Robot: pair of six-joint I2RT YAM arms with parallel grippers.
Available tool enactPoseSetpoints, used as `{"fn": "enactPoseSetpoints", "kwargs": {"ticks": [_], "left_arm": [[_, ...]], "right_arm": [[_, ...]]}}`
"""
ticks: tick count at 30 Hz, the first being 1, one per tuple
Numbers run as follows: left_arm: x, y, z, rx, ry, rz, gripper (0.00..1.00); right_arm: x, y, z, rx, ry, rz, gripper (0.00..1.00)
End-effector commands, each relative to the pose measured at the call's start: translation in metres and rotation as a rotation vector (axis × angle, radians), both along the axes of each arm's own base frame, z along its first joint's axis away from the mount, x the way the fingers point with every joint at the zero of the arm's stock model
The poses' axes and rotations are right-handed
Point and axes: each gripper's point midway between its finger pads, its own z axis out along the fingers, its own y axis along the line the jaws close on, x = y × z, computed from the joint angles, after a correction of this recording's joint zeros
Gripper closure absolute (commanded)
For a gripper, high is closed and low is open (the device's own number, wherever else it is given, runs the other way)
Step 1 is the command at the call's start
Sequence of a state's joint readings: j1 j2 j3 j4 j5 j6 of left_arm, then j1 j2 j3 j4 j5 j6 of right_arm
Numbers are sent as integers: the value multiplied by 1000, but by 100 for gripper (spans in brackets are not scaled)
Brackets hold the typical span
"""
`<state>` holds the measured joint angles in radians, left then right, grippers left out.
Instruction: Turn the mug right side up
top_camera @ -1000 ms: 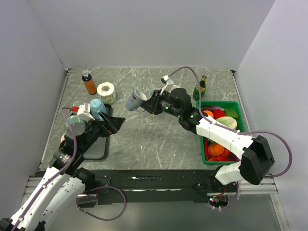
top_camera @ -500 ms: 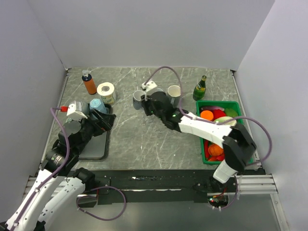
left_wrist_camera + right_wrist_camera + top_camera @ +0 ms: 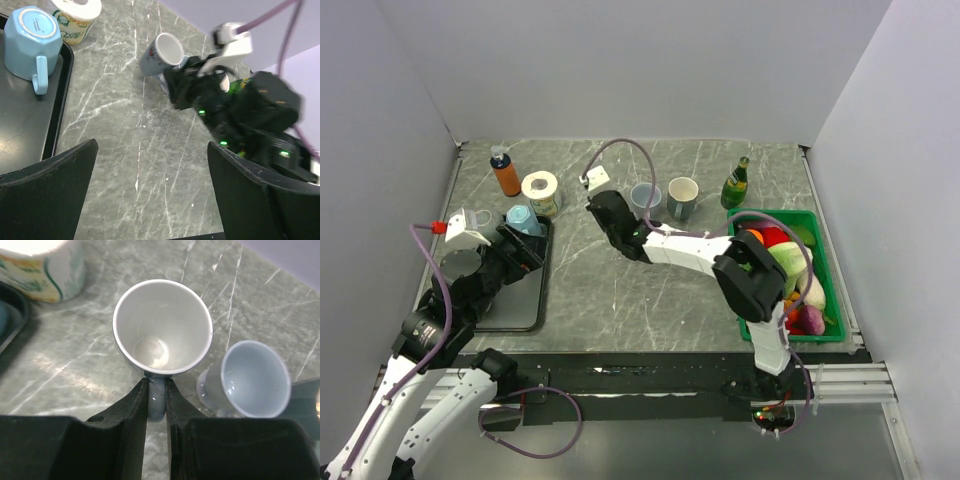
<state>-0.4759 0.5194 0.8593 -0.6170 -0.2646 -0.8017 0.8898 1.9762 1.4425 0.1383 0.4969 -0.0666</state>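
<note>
A grey-blue mug (image 3: 160, 330) with a white inside shows its open mouth to the right wrist camera. My right gripper (image 3: 156, 382) is shut on its handle. The left wrist view has this mug (image 3: 162, 52) tilted, mouth up and sideways, close over the table beside the paper roll. From above, my right gripper (image 3: 605, 208) covers it. A light blue mug (image 3: 32, 42) stands upside down on the black tray (image 3: 515, 300). My left gripper (image 3: 152, 150) hangs open over bare table next to the tray, holding nothing.
A small pale blue cup (image 3: 250, 377) stands just right of the held mug, with another mug (image 3: 682, 195) beyond it. Paper roll (image 3: 540, 190) and orange bottle (image 3: 505, 172) sit back left. A green bottle (image 3: 735, 183) and a green bin (image 3: 832, 290) of toy food are at the right.
My right arm has swung left across the back of the table with the mug, whose mouth has turned from sideways towards upward. My left arm has drawn back to the left.
</note>
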Motion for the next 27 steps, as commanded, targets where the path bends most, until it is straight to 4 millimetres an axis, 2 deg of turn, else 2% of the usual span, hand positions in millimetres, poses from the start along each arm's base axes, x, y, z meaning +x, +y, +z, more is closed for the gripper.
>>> {"fn": "enactPoseSetpoints", "kwargs": {"ticks": [1, 8, 13, 14, 19, 27], "left_arm": [[-1, 2, 7, -8, -8, 14, 4], [-1, 0, 1, -6, 9, 4, 4], [1, -3, -3, -11, 21, -4, 4], [1, -4, -3, -13, 21, -8, 4], [3, -7, -5, -13, 31, -15, 4], [6, -9, -6, -9, 38, -22, 4]], "right_arm": [[23, 4, 10, 50, -77, -78, 100], [33, 3, -15, 55, -25, -108, 100], [38, 0, -16, 37, -35, -113, 100], [41, 1, -11, 42, -37, -118, 100], [46, 1, -18, 28, -14, -134, 100], [50, -1, -24, 49, 60, -123, 86]]}}
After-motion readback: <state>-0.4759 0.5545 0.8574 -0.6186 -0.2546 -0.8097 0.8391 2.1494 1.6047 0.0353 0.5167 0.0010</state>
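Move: The right hand already holds the upright mug by its handle. The bare table spot it is bound for lies about 8 cm ahead, 1 cm left and 12 cm below. From this hand, the grey mug stands roughly 11 cm right and 2 cm ahead, the dark mug 20 cm right and 2 cm ahead, and the paper roll some 15 cm left and 3 cm ahead, all about 8 cm lower. From the left hand, the spot is about 28 cm ahead, 20 cm right and 25 cm below. Keeping its handle pinch, the right hand lowers the mug about 7 cm beside the grey mug, then eases forward-up. ##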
